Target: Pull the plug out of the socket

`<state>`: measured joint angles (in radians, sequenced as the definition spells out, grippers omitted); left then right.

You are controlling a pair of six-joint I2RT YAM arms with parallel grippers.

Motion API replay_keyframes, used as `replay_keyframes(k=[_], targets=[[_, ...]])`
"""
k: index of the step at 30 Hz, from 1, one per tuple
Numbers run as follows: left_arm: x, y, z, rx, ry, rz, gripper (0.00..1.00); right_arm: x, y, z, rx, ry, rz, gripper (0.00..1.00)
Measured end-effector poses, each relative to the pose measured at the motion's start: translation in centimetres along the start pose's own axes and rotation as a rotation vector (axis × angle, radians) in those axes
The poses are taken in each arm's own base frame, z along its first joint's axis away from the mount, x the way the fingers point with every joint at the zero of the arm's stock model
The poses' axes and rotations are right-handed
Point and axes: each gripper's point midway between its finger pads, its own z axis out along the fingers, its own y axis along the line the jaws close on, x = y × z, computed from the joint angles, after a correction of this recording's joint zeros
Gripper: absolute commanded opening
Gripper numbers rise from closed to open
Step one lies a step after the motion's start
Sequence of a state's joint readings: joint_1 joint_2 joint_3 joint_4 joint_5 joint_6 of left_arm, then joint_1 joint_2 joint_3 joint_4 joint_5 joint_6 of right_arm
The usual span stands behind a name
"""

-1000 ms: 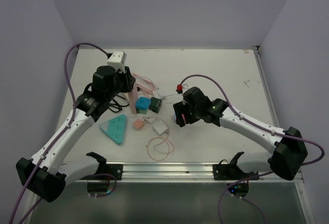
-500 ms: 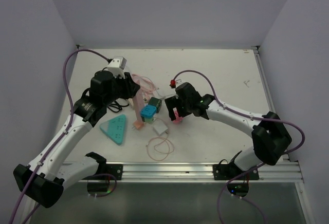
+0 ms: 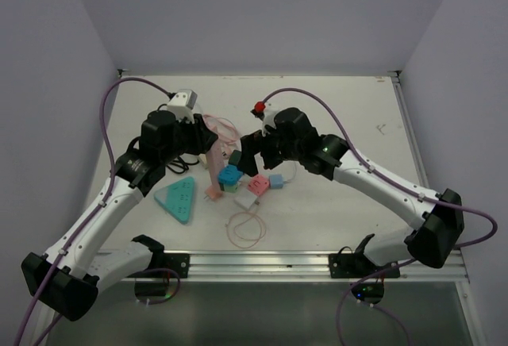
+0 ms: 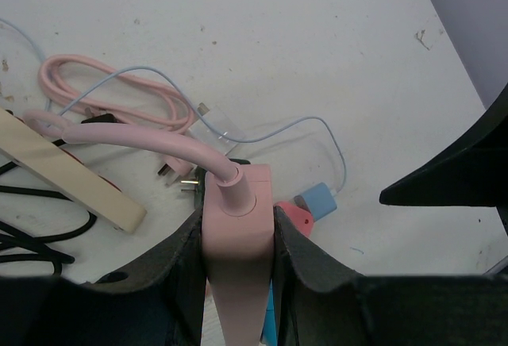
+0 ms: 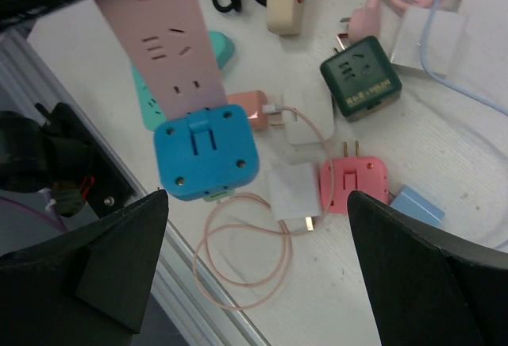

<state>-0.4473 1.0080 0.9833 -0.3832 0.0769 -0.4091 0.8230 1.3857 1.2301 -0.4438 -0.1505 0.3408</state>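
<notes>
My left gripper (image 4: 236, 231) is shut on the end of a pink power strip (image 4: 236, 203), the socket, where its pink cable enters. It holds the strip (image 3: 213, 163) tilted above the table. A blue cube plug (image 5: 206, 151) sits in the strip's (image 5: 175, 36) lower outlets. A pink plug (image 5: 353, 179) lies loose on the table with its prongs bare, beside a white charger (image 5: 295, 191). My right gripper (image 5: 255, 203) hovers above them, open wide and holding nothing. From above, the right gripper (image 3: 252, 158) is just right of the blue plug (image 3: 230, 175), with the pink plug (image 3: 258, 185) below it.
A dark green cube adapter (image 5: 361, 76), a small light-blue plug (image 3: 276, 180), a teal triangular socket (image 3: 178, 198) and a cream power strip (image 4: 71, 175) lie around. Coiled pink cable (image 4: 103, 92) lies further back, and a thin cable loop (image 3: 246, 228) lies near the front rail (image 3: 254, 263).
My right gripper has opened fully and moved up and to the left. The pink plug it carried now lies on the table. The left gripper has tilted the strip and blue plug slightly.
</notes>
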Motion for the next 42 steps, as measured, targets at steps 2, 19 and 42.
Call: replay_keyframes(k=[2,19,42], targets=[[0.0,0.0,0.0,0.001,0.002,0.000,0.00,-0.5,1.3,0.1,-0.032,-0.002,-0.008,0.99],[0.1,0.0,0.1,0.001,0.006,0.000,0.00,3.5,4.5,6.1,-0.076,0.223,-0.062,0.81],[-0.5,1.1,-0.1,-0.076,-0.032,0.040,0.00,3.7,3.7,4.0,-0.064,0.206,-0.141,0.00]])
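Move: Below and left of the right hand, the blue plug sits on the hanging pink socket strip that the left hand already grips: about 6 cm to the left, 3 cm back and 5 cm down. On the table some 20 cm below the right hand, the pink plug is 4 cm right and 1 cm back, and the dark green plug 10 cm ahead and 5 cm left. From the left hand, the blue plug lies roughly 8 cm back, 5 cm right and 8 cm down. Swinging about 7 cm left with fingers wide open, the right hand sinks some 5 cm and eases back a little onto the blue plug, turning 10 degrees counter-clockwise. It closes, pinching the plug's body by its sides, then draws off about 2 cm to the right and slightly up, while the left hand keeps its hold on the strip, yielding only a centimetre left. ##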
